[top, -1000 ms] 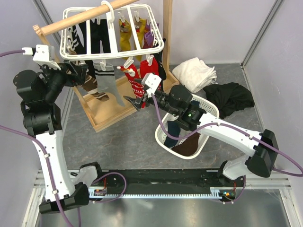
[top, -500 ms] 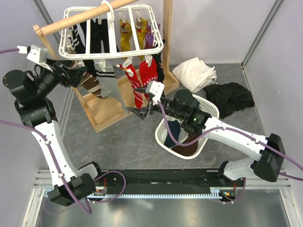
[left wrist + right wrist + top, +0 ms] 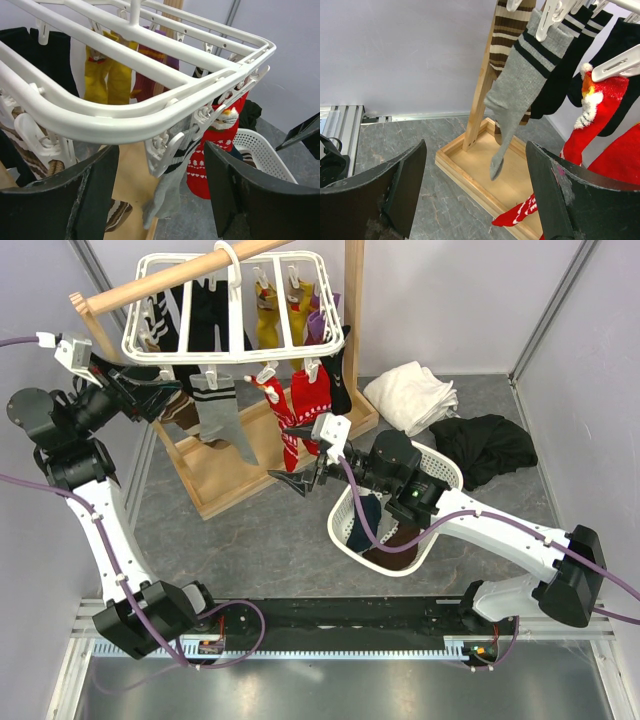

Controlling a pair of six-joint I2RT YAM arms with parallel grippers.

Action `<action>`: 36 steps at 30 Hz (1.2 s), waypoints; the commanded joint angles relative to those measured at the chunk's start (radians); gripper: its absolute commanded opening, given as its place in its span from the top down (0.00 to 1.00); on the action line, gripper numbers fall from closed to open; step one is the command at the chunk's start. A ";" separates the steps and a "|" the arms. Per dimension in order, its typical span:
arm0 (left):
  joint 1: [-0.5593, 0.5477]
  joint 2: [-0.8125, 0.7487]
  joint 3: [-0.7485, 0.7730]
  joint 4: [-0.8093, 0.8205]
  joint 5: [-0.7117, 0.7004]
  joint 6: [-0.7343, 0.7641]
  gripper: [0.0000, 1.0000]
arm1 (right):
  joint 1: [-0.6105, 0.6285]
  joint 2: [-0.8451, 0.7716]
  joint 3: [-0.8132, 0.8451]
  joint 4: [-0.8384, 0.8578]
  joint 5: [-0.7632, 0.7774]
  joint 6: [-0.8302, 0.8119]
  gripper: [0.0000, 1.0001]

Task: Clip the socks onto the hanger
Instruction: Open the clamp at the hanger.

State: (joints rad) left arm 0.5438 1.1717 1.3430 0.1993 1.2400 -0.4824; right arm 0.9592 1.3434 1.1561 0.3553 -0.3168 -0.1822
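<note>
The white slatted hanger (image 3: pixel 235 335) hangs from a wooden stand. A grey sock (image 3: pixel 226 412) with a dark-striped cuff dangles from a peg on its near edge. Two red patterned socks (image 3: pixel 298 405) hang beside it on the right. My left gripper (image 3: pixel 162 390) is open just left of the grey sock, below the frame's corner. In the left wrist view the hanger (image 3: pixel 150 107), the grey sock (image 3: pixel 170 187) and a red sock (image 3: pixel 215 152) show beyond the open left gripper (image 3: pixel 160 197). My right gripper (image 3: pixel 296 455) is open and empty below the red socks. The right wrist view shows the grey sock (image 3: pixel 520 90) ahead of the right gripper (image 3: pixel 475 195).
The wooden stand's tray base (image 3: pixel 225 480) lies under the hanger, and its upright (image 3: pixel 480 95) rises behind the grey sock. Black, yellow, purple and brown-striped socks fill other pegs. A white lattice basket (image 3: pixel 443 462) holds more socks, with white cloth (image 3: pixel 410 395) and black cloth (image 3: pixel 490 445) beyond it.
The grey sock swung slightly to the left and now hangs straight from its peg. My left gripper has turned almost in place. The right gripper has dropped slightly away from the socks.
</note>
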 commanded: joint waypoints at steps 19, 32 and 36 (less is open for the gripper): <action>-0.061 -0.078 -0.035 0.143 -0.080 -0.179 0.68 | -0.002 -0.021 -0.003 0.056 -0.050 0.020 0.12; -0.267 -0.245 -0.076 -0.144 -0.425 0.018 0.98 | 0.001 -0.006 0.039 0.059 -0.021 0.059 0.12; -0.353 -0.283 -0.111 -0.191 -0.545 0.054 0.98 | 0.001 0.013 0.051 0.131 0.018 0.101 0.12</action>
State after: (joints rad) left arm 0.2558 0.9169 1.2591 0.0822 0.8524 -0.5129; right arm 0.9592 1.3437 1.1526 0.3687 -0.3340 -0.1390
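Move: The empty clamp at the hanger's near left end is just off my left fingertips, about 2 cm ahead, 2 cm to the right and roughly level. The grey sock's clamp is some 10 cm farther right of it, about as far out and as high; the hanger's left front corner is about 5 cm ahead, 5 cm to the left and 4 cm above my left hand. From my right hand the empty clamp lies about 14 cm ahead, 24 cm left and 10 cm up. I close my left fingers from wide open onto the empty clamp while easing about 3 cm right and 2 cm up, and pinch it between the pads. Keeping that squeeze, I draw the clamp on to the right and back towards me, still rising slightly, about 5 cm more. ##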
